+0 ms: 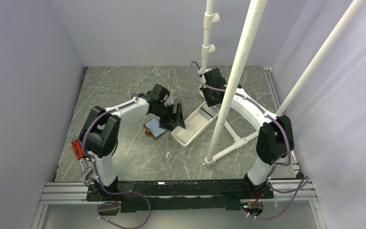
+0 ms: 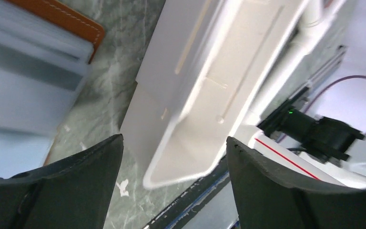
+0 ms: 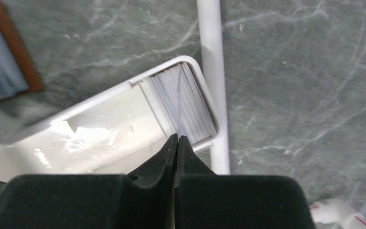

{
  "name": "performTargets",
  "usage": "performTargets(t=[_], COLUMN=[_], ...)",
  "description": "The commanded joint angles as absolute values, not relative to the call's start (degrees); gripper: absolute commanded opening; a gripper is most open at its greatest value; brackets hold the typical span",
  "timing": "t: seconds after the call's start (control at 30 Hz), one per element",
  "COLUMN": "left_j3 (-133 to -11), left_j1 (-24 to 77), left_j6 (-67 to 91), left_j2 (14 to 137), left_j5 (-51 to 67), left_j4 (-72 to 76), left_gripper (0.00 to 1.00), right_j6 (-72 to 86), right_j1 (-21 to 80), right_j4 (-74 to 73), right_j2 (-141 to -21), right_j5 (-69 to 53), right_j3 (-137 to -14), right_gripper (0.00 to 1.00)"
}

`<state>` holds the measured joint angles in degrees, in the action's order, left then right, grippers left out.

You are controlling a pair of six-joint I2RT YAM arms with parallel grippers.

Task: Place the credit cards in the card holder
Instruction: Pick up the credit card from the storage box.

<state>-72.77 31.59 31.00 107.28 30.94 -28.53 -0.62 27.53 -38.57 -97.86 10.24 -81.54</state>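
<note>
The card holder (image 1: 153,129), a brown leather wallet, lies open on the table with a blue card (image 1: 155,128) on it. In the left wrist view its stitched edge (image 2: 71,21) and pale card faces (image 2: 24,81) fill the upper left. My left gripper (image 1: 177,117) (image 2: 174,143) hangs open and empty between the wallet and the tray's near end. A stack of credit cards (image 3: 186,102) stands on edge in the far end of the white tray (image 3: 100,119). My right gripper (image 1: 213,98) (image 3: 177,137) is shut there, with one card's thin edge (image 3: 177,112) rising from its tips.
The long white tray (image 1: 195,125) (image 2: 205,86) lies diagonally right of the wallet. A white pipe frame (image 1: 233,86) stands right behind it, and one of its floor pipes (image 3: 212,71) runs along the tray's end. White walls enclose the marbled table.
</note>
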Motion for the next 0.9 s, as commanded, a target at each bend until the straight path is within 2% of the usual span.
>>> performTargets(t=[0.0,0.2,0.3,0.43,0.57,0.77,0.87], left_j3=[-71.5,-70.0,-67.7,-62.6,-53.6,-45.9,-43.9], left_j1=[25.5,20.4,19.7,17.8,13.6,10.6,10.1], left_j6=[32.2,33.2,35.8,42.3,52.0,61.7,65.2], left_j2=[96.2,89.6,87.1,84.0,80.0,79.7,80.3], left_j5=[37.5,40.2,43.1,45.7,49.3,53.5,55.5], left_j4=[-26.5,-28.0,-23.9,-13.3,7.9,26.3,34.2], left_gripper=[0.86,0.88,0.88,0.87,0.86,0.86,0.77], right_j6=[7.6,10.4,12.2,20.1,35.5,52.9,55.6], right_j1=[26.5,24.3,23.2,21.7,22.8,25.1,26.4], right_j4=[-33.5,-30.6,-28.2,-16.7,2.9,23.9,26.9], right_j2=[-95.3,-97.4,-96.2,-94.6,-94.4,-96.0,-97.0], right_j5=[-1.5,-9.0,-14.6,-30.0,-41.6,-48.4,-49.6], right_j3=[-83.8,-82.8,-81.4,-78.3,-71.9,-67.0,-66.9], right_gripper=[0.0,0.0,0.0,0.0,0.0,0.0,0.0])
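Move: About 12 cm ahead, 14 cm right and 5 cm above the open left hand is the credit card, already pinched in the right fingers. The card holder lies 5 cm ahead, 8 cm left and 6 cm below that hand; the storage box's middle is 5 cm ahead, 8 cm right, 4 cm lower. From the right hand, the holder lies some 5 cm back, 22 cm left and 13 cm below, the other cards about 2 cm ahead, 1 cm right and 10 cm below. Carrying the pinched card away from the storage box, the right hand sweeps about 16 cm left and 8 cm up, rolling nearly 70 degrees until its fingers point left, almost level. Meanwhile the left hand, fingers staying wide open, rises some 13 cm off the box's near end and shifts left, swinging its fingers up to point right, towards the card. ##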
